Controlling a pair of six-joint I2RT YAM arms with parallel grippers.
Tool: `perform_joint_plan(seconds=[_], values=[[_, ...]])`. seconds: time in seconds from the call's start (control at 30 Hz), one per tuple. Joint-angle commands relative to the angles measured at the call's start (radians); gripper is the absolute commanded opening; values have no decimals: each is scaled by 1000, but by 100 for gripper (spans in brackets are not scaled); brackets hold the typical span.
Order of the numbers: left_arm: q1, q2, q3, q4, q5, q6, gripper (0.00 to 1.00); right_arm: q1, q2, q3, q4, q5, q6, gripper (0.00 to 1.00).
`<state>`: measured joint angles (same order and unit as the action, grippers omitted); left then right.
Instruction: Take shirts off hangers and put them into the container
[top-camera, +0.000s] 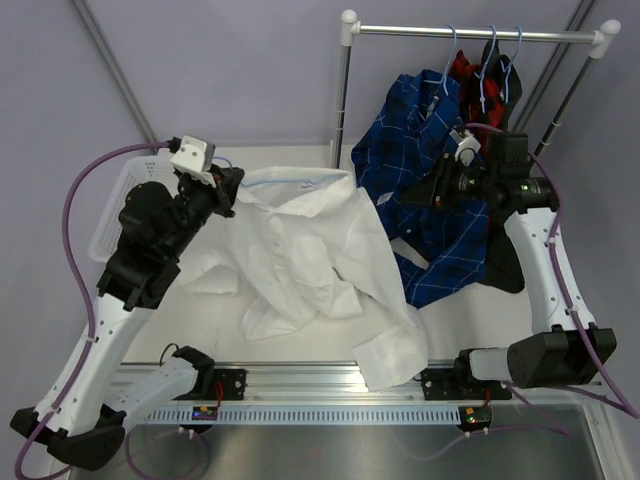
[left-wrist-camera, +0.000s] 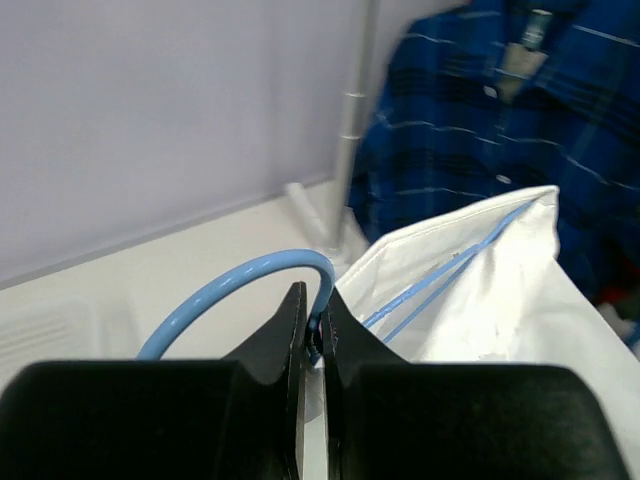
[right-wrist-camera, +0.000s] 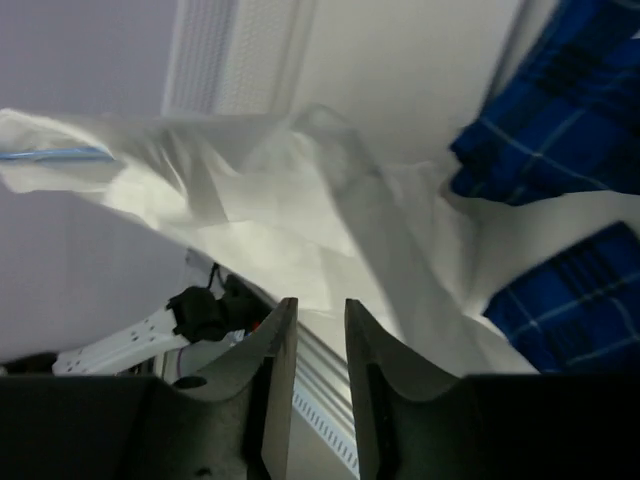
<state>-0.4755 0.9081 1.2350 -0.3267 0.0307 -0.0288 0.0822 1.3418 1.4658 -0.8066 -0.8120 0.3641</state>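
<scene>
A white shirt (top-camera: 310, 250) hangs in the air over the table, its collar raised at the left. My left gripper (top-camera: 232, 185) is shut on the hooked top of the light-blue hanger (left-wrist-camera: 240, 285), whose wires run inside the shirt (left-wrist-camera: 470, 300). My right gripper (top-camera: 425, 195) hovers at the shirt's right edge in front of the blue plaid shirt (top-camera: 420, 150). In the right wrist view the right gripper (right-wrist-camera: 320, 305) is open with nothing between its fingers, and the white shirt (right-wrist-camera: 300, 220) lies just beyond. The white lattice container (top-camera: 112, 215) sits at the far left, mostly hidden by the left arm.
A silver rack rail (top-camera: 470, 35) at the back right carries light-blue hangers (top-camera: 452, 45) with the blue plaid, a red-and-black plaid shirt (top-camera: 465, 68) and a black shirt (top-camera: 495, 70). The rack post (top-camera: 345, 90) stands behind the white shirt. An aluminium rail (top-camera: 320, 378) runs along the near edge.
</scene>
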Motion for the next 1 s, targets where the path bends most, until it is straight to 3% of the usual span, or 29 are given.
perform_joint_plan(seconds=[0.0, 0.23, 0.37, 0.47, 0.7, 0.97], values=[[35, -37, 60, 69, -130, 50, 0, -47, -84, 27, -20, 147, -91, 38], [5, 63, 124, 29, -117, 33, 0, 17, -141, 60, 1, 200, -165, 46], [-8, 66, 119, 18, -117, 33, 0, 163, -133, 94, 74, 356, -134, 52], [-15, 61, 113, -3, -92, 43, 0, 203, -122, 111, 159, 431, -111, 59], [-28, 38, 84, -9, 12, 56, 0, 330, 74, 301, 155, 438, -154, 70], [-28, 41, 104, -21, 135, 87, 0, 358, 186, 378, 116, 396, -283, 69]])
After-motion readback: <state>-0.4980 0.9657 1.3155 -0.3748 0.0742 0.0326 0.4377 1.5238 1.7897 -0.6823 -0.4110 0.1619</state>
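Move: The white shirt's right shoulder end, on the hanger, lies about 10 cm left of the empty right hand, some 3 cm farther out and roughly level. The blue plaid shirt hangs just beyond this hand, about 6 cm ahead, 4 cm right and 8 cm lower; the rack post stands some 14 cm ahead and 14 cm left. From the left hand, still gripping the hanger's hook, that shoulder end is about 20 cm right and 3 cm ahead. The white shirt's free shoulder end is approached again by the right hand, which first backs off about 3 cm to the right, then rises and swings left and forward past its start, sinking a little at the end, fingers opening wider and tilting up some 25 degrees. The left hand keeps the hook pinched, shifting a couple of centimetres left and forward, then easing back and right. ##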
